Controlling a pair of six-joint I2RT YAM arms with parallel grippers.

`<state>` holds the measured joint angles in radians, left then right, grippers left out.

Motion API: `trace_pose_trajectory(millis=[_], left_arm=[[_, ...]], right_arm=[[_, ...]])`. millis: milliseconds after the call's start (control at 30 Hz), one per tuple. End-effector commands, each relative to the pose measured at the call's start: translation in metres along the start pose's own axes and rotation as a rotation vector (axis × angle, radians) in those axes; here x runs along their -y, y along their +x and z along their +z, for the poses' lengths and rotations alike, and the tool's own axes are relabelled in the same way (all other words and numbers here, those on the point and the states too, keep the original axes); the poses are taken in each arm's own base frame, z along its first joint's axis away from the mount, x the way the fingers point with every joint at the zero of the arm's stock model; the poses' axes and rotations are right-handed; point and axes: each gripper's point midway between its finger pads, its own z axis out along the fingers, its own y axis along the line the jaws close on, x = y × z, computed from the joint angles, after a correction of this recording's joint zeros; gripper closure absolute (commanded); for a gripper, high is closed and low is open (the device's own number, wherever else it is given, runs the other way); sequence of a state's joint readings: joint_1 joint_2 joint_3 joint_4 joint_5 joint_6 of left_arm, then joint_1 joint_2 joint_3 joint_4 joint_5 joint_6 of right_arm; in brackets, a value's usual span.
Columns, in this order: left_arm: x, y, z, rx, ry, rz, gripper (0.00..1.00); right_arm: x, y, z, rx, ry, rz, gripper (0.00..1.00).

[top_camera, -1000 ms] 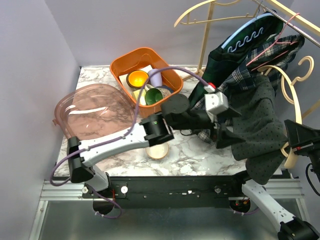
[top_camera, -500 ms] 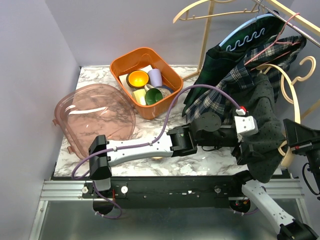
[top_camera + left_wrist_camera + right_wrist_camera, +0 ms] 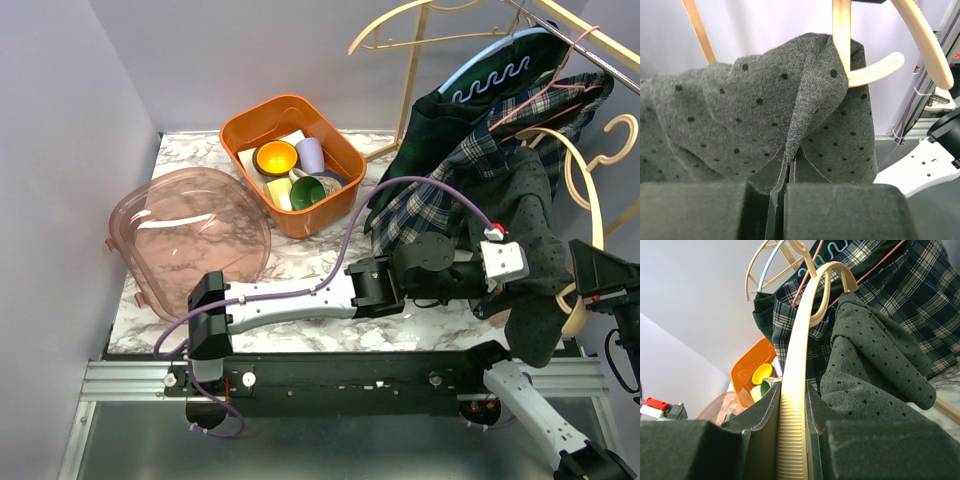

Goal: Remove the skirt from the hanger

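The grey dotted skirt hangs draped over a cream hanger at the table's right edge. In the left wrist view, my left gripper is shut on a pinched fold of the skirt, just below the hanger's curved end. From above, that gripper reaches into the cloth from the left. My right gripper is shut on the hanger's ribbed arm, with the skirt bunched to its right. In the top view it holds the hanger's low end.
Plaid garments hang on other hangers from a gold rack behind the skirt. An orange bin of cups stands at the back. A pink see-through lid lies at the left.
My left arm swung right across the table to the skirt, and its jaws went from wide open to shut on a fold. The right gripper kept its hold on the hanger.
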<state>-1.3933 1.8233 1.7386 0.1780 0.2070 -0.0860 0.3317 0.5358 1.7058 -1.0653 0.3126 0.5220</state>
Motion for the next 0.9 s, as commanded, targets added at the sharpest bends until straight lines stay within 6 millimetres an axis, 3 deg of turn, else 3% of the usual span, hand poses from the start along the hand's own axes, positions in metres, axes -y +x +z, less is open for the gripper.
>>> trace_pose_trajectory(millis=[0,33,100,167,333,433,533,567,600,733,800,833,867], left_arm=[[0.006,-0.032,-0.022,0.008,-0.026,-0.007,1.00],[0.006,-0.047,-0.034,0.025,-0.041,-0.009,1.00],[0.007,-0.054,-0.046,0.024,-0.053,-0.019,1.00],[0.011,-0.076,-0.066,0.041,-0.058,-0.019,1.00],[0.020,-0.128,-0.112,0.107,-0.065,-0.019,1.00],[0.016,-0.157,-0.140,0.168,-0.120,0.003,1.00],[-0.002,-0.176,-0.170,0.174,-0.252,0.046,1.00],[-0.007,-0.194,-0.183,0.200,-0.294,0.061,1.00],[-0.020,-0.201,-0.195,0.204,-0.380,0.076,1.00],[-0.037,-0.238,-0.255,0.266,-0.546,0.133,1.00],[-0.042,-0.245,-0.274,0.284,-0.598,0.145,1.00],[-0.044,-0.256,-0.293,0.317,-0.639,0.153,1.00],[-0.048,-0.252,-0.299,0.310,-0.672,0.163,1.00]], right_arm=[[-0.004,-0.041,-0.004,0.175,-0.007,0.017,0.99],[0.000,-0.040,-0.003,0.179,0.012,0.001,0.99],[0.010,-0.039,0.001,0.182,0.070,-0.013,0.99],[0.018,-0.040,0.000,0.196,0.110,-0.023,0.99],[0.024,-0.044,-0.001,0.209,0.142,-0.032,0.99],[0.025,-0.047,-0.001,0.215,0.155,-0.037,0.99],[0.026,-0.047,0.001,0.214,0.167,-0.045,0.99],[0.026,-0.048,0.001,0.216,0.167,-0.043,0.99],[0.026,-0.048,0.001,0.217,0.168,-0.042,0.99],[0.025,-0.051,-0.001,0.227,0.164,-0.032,0.99],[0.025,-0.052,-0.002,0.229,0.167,-0.027,0.99],[0.025,-0.051,-0.001,0.227,0.167,-0.024,0.99],[0.025,-0.051,-0.001,0.226,0.168,-0.021,0.99]])
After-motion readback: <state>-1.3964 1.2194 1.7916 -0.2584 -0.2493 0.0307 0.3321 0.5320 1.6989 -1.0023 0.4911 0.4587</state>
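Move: The left fingers are shut on the grey skirt, whose middle lies about 6 cm ahead, 3 cm right and 2 cm above; the wooden hanger's middle is some 12 cm ahead, 4 cm right and 13 cm above. The plaid garment hangs roughly 20 cm ahead and 5 cm left, about 5 cm higher. From the right hand, gripping the hanger's near end, the skirt is about 8 cm ahead, straight in line, and 8 cm below; the hanger's middle is 10 cm ahead and 4 cm up. Left and upward goes the left hand, away from the hanger, slow for a moment and then fast: about 25 cm left and nearly 20 cm up, easing forward late. It keeps its pinch on the skirt and drags it along, fingers swinging some 25 degrees counter-clockwise and tipping up. The right hand keeps its grip on the hanger's near end, drawing a few centimetres right and turning slightly clockwise. ##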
